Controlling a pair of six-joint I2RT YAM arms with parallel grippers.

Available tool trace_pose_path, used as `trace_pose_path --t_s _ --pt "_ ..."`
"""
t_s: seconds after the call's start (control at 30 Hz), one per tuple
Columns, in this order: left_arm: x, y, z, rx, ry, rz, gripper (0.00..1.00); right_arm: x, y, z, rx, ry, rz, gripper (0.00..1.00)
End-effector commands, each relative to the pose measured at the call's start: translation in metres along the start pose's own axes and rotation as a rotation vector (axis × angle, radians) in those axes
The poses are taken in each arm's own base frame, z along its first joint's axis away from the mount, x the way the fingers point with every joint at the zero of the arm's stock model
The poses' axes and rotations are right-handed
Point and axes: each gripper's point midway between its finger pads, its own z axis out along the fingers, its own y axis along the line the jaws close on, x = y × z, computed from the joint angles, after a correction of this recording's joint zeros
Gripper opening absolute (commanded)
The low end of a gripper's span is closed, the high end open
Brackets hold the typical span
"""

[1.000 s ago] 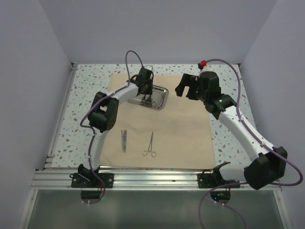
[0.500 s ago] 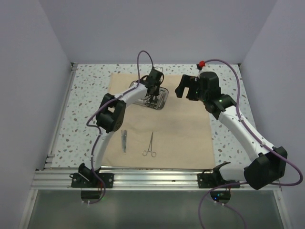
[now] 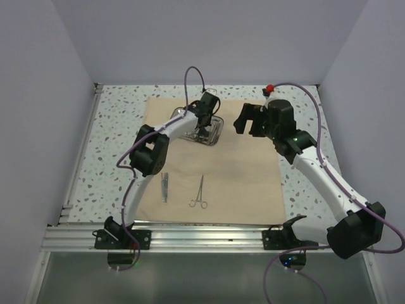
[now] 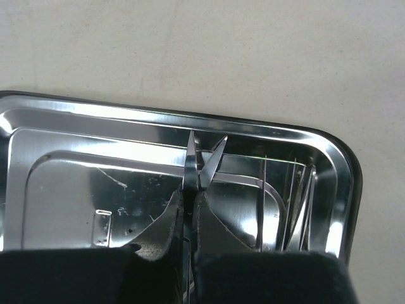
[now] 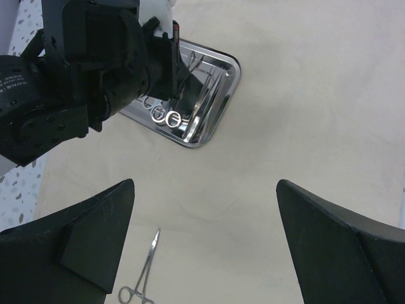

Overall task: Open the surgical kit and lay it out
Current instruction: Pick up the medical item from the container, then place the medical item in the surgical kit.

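Observation:
The beige cloth (image 3: pixel 247 171) lies spread flat on the table. The steel tray (image 3: pixel 217 131) sits on its far middle part. My left gripper (image 3: pixel 202 128) reaches down into the tray (image 4: pixel 253 130) and is shut on a pair of scissors (image 4: pixel 192 161), whose closed tip sticks out past the fingertips, beside another instrument lying there. More thin instruments (image 4: pixel 297 202) lie at the tray's right end. My right gripper (image 3: pixel 244 120) hangs open and empty above the cloth (image 5: pixel 304 95), right of the tray (image 5: pixel 223 95).
A straight silver instrument (image 3: pixel 164 187) and ring-handled forceps (image 3: pixel 199 193) lie side by side on the near part of the cloth. The forceps also show in the right wrist view (image 5: pixel 144 272). Speckled tabletop (image 3: pixel 114 126) surrounds the cloth, with walls on three sides.
My left gripper has moved right along the tray and come down into it, closing on the scissors. My right arm has barely shifted.

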Motion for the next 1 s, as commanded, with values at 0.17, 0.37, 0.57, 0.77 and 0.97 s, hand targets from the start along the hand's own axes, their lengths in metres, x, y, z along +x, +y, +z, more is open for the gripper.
trace_pose_path --t_s 0.17,0.37,0.57,0.77,0.97 --pt "-0.064 0.04 -0.048 -0.122 -0.124 -0.002 0.0 -0.006 0.009 -0.001 -0.053 -0.04 -0.012 0.98" --pt "-0.102 0.048 -0.084 -0.12 -0.216 -0.021 0.0 -0.005 0.009 0.001 -0.055 -0.044 -0.01 0.98" --pt "-0.104 0.049 -0.129 -0.096 -0.222 -0.056 0.0 -0.003 0.011 0.002 -0.07 -0.034 -0.007 0.98" --pt "-0.028 0.038 -0.169 -0.059 -0.131 -0.101 0.0 0.001 0.01 0.011 -0.064 -0.015 -0.019 0.98" --pt "0.053 0.008 -0.215 -0.021 -0.104 -0.133 0.0 0.005 0.004 0.024 -0.029 0.015 -0.023 0.98"
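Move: The left hand already pinches the scissors in the tray, whose middle lies level with it and about 2 cm left. The near cloth they are bound for is marked by the laid-out clamp, some 31 cm back and 2 cm left; the laid-out tweezers are about 29 cm back and 14 cm left. From the right hand, that clamp is roughly 14 cm back, 17 cm left and 24 cm below. Left hand, still pinching the scissors, lifts them 15 cm, then draws back 15 cm towards the laid-out clamp. ##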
